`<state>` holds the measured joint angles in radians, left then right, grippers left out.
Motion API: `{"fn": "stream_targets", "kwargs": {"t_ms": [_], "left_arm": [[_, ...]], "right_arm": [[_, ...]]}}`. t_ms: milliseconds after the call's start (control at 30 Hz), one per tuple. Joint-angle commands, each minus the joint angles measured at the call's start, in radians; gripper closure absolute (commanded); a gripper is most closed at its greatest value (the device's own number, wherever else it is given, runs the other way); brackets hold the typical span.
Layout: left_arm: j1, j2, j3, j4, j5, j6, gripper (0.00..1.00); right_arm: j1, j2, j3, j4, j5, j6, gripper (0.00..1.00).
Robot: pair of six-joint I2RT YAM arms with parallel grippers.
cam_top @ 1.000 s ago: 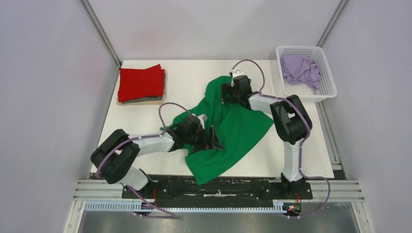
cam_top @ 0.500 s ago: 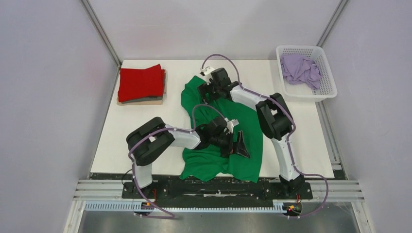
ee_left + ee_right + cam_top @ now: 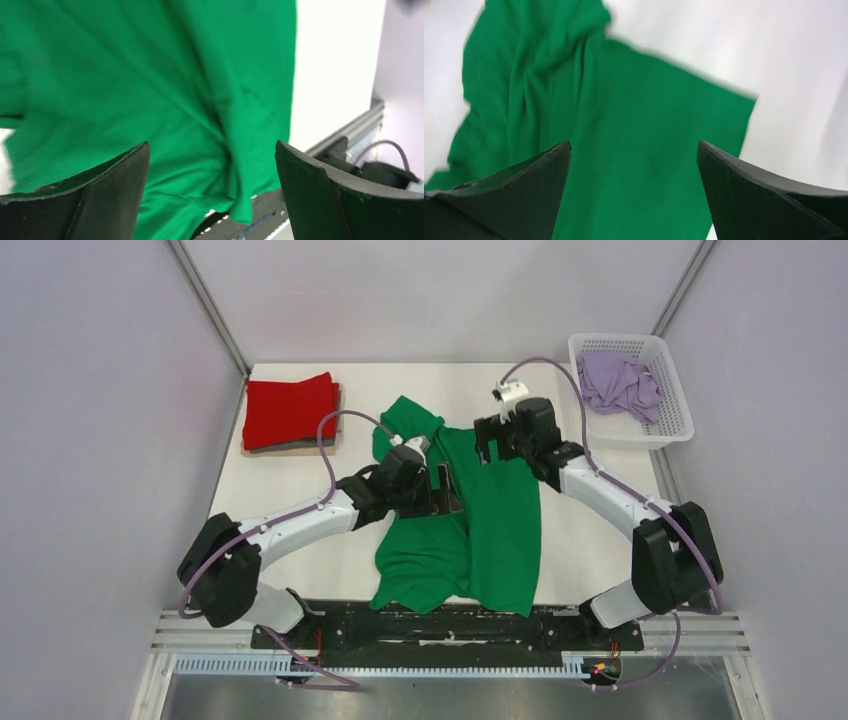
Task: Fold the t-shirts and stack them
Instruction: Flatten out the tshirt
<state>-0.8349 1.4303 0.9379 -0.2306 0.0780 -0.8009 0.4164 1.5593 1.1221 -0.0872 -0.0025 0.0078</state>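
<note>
A bright green t-shirt lies crumpled lengthwise in the middle of the table, one sleeve pointing to the far side and its hem hanging over the near edge. My left gripper hovers open over its left part, nothing between the fingers; from the wrist I see the left gripper above wrinkled green cloth. My right gripper stands open over the shirt's upper right corner, also empty, with green fabric below. A folded red t-shirt lies far left. A pale lilac t-shirt is bunched in the basket.
The white lattice basket stands at the far right corner. A black rail runs along the table's near edge under the arm bases. Grey walls close in on both sides. White tabletop shows left of the green shirt.
Both arms have swung apart: the left gripper drew back toward the far left, the right gripper moved right. The green shirt now lies longer and narrower, and has shifted.
</note>
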Motion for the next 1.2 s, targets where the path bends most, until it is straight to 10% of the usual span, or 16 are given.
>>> {"fn": "stream_targets", "kwargs": {"t_ms": [0, 400, 1167], "left_arm": [[0.067, 0.066, -0.045, 0.001, 0.039, 0.040, 0.00], [0.231, 0.399, 0.018, 0.155, 0.195, -0.014, 0.00], [0.439, 0.859, 0.743, -0.251, -0.024, 0.128, 0.00]], "right_arm": [[0.015, -0.127, -0.261, 0.060, -0.053, 0.136, 0.02], [0.004, -0.074, -0.436, 0.062, 0.029, 0.238, 0.02], [-0.254, 0.490, 0.250, -0.025, 0.113, 0.125, 0.02]]}}
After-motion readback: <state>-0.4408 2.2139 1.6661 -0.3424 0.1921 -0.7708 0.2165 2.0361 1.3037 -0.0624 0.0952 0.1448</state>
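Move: The left hand hangs about 9 cm over the green t-shirt, whose middle lies roughly 5 cm to its right and level with it. The shirt's bunched corner is some 26 cm ahead and 8 cm left; the red stack is about 25 cm ahead and 39 cm left. From the right hand, some 15 cm up, the shirt's middle lies about 16 cm back and 8 cm left, the white basket 13 cm ahead and 38 cm right. Down first, then a level push forward with both open hands: the left sinks about 9 cm onto the shirt and drags the cloth some 22 cm ahead. The right swings back and down onto its panel, then pushes forward about 20 cm while edging right, away from the left hand. Fingertips tip down on landing; the right wrist turns clockwise, the left counter-clockwise. ##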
